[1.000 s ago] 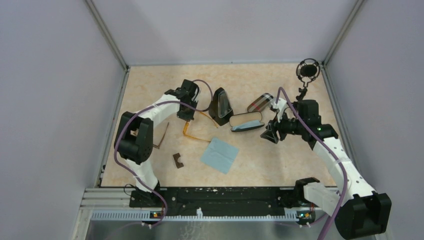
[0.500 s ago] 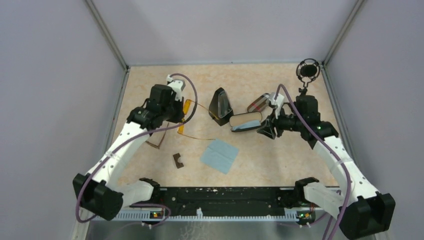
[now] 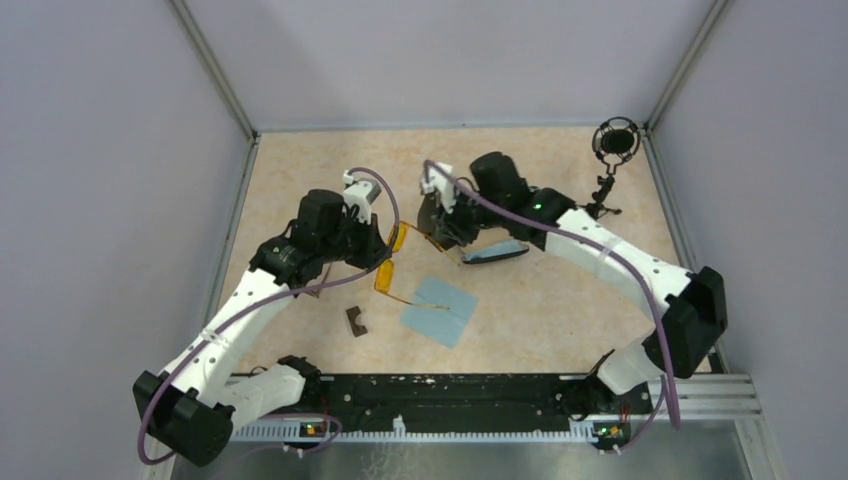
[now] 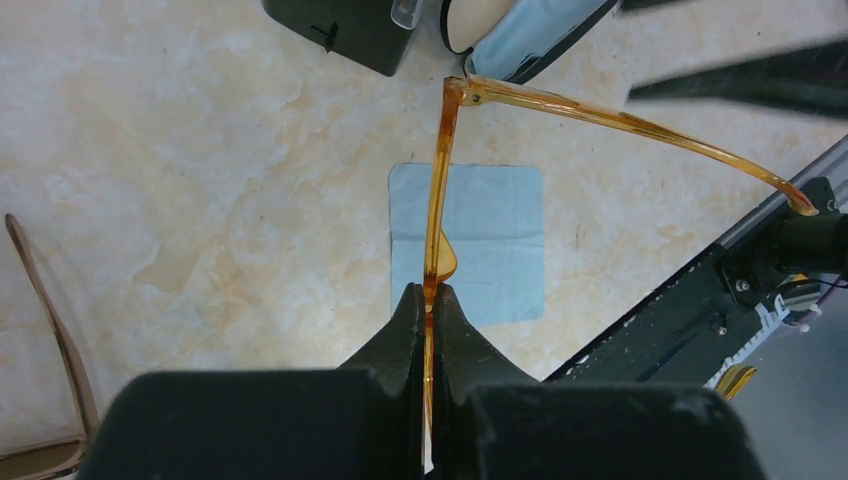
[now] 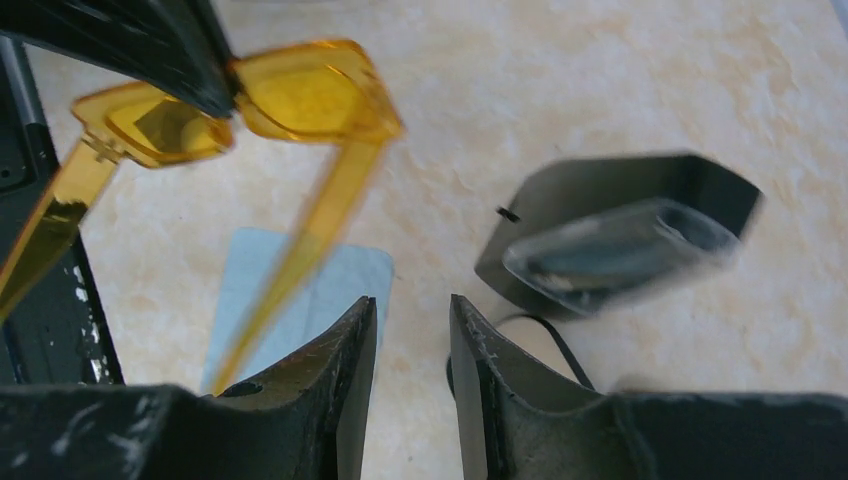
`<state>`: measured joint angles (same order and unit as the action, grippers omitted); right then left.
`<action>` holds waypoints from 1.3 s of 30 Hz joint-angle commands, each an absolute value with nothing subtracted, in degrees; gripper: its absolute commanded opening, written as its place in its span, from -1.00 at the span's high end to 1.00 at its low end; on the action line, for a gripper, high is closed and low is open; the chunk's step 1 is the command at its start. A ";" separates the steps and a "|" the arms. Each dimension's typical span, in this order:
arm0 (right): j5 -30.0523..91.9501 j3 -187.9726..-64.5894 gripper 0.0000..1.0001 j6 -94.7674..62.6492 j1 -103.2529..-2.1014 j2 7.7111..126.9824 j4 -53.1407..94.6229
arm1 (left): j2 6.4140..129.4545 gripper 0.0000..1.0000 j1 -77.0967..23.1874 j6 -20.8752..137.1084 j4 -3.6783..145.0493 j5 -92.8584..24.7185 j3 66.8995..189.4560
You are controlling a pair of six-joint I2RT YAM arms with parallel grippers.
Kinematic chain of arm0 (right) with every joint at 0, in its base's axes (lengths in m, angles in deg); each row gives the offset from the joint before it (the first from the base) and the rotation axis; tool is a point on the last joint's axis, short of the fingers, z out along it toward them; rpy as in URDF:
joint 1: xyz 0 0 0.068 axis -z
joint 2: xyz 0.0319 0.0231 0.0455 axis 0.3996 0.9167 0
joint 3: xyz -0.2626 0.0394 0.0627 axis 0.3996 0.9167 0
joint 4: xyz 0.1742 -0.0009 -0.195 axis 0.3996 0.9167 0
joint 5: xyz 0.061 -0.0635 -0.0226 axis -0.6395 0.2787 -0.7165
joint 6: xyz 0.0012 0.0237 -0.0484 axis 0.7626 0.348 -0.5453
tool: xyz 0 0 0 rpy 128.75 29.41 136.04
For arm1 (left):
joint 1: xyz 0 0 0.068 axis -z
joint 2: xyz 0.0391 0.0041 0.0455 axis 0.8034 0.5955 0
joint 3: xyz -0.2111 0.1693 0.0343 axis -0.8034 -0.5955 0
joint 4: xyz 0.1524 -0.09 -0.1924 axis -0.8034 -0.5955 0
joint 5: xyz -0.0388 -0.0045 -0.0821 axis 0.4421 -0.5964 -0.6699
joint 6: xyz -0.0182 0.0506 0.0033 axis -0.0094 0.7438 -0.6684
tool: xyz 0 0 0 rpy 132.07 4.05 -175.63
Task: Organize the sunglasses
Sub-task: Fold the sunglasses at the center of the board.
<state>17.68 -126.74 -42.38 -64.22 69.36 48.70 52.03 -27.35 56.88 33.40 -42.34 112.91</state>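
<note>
My left gripper point(image 4: 428, 292) is shut on the front frame of the amber-orange sunglasses point(image 4: 440, 180), held edge-on above the table with one temple stretching right. From above, the left gripper point(image 3: 383, 252) holds the amber sunglasses point(image 3: 396, 240) left of centre. My right gripper point(image 5: 410, 300) is open with nothing between its fingers, just below the amber sunglasses point(image 5: 300, 95). In the top view the right gripper point(image 3: 438, 226) hangs close by, over the black case. The brown sunglasses point(image 4: 45, 300) lie on the table at the left, partly under the left arm point(image 3: 318, 288).
A black triangular case point(image 5: 620, 240) stands just past the right gripper. An open case with blue lining point(image 3: 495, 252) lies beside it. A blue cloth point(image 3: 440, 310) lies flat mid-table, a small brown piece point(image 3: 355, 320) to its left. A microphone point(image 3: 615, 140) stands back right.
The right arm has swung left across the table to the black case, its jaws narrowing. The left gripper has lifted the amber sunglasses higher above the table.
</note>
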 commanded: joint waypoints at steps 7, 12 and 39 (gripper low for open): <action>34.93 -135.94 0.34 -49.62 -86.60 79.71 55.38 | 50.36 1.00 -27.09 49.60 40.37 -48.34 112.14; 38.39 -136.35 0.36 -49.96 -86.60 77.06 56.07 | 49.25 1.00 -27.09 49.67 41.22 -46.91 110.10; 9.43 -124.66 0.85 -63.08 -88.37 60.68 70.98 | 58.83 1.00 -27.11 48.34 46.84 -43.94 114.14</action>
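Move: The far temple of the orange sunglasses is the right hand's aim, its middle about 3 cm to the left, 2 cm back and 2 cm above the hand point. The near temple is roughly 12 cm back and 7 cm left, about level; the black case lies 14 cm ahead, 1 cm left and 15 cm below, the blue cloth 8 cm back, 3 cm left and 19 cm below. From the left hand, holding the bridge, the far temple lies about 9 cm right and 1 cm ahead, 1 cm up. Sweeping left and back by about 8 cm each way while dipping, the right hand swings at the far temple to fold it in, then rises clear, draws back another 10 cm or so and lowers beside the still-open near temple, turning counter-clockwise with its fingers narrowing almost shut. The left hand keeps its pinch on the bridge, then eases a little forward, right and down. ##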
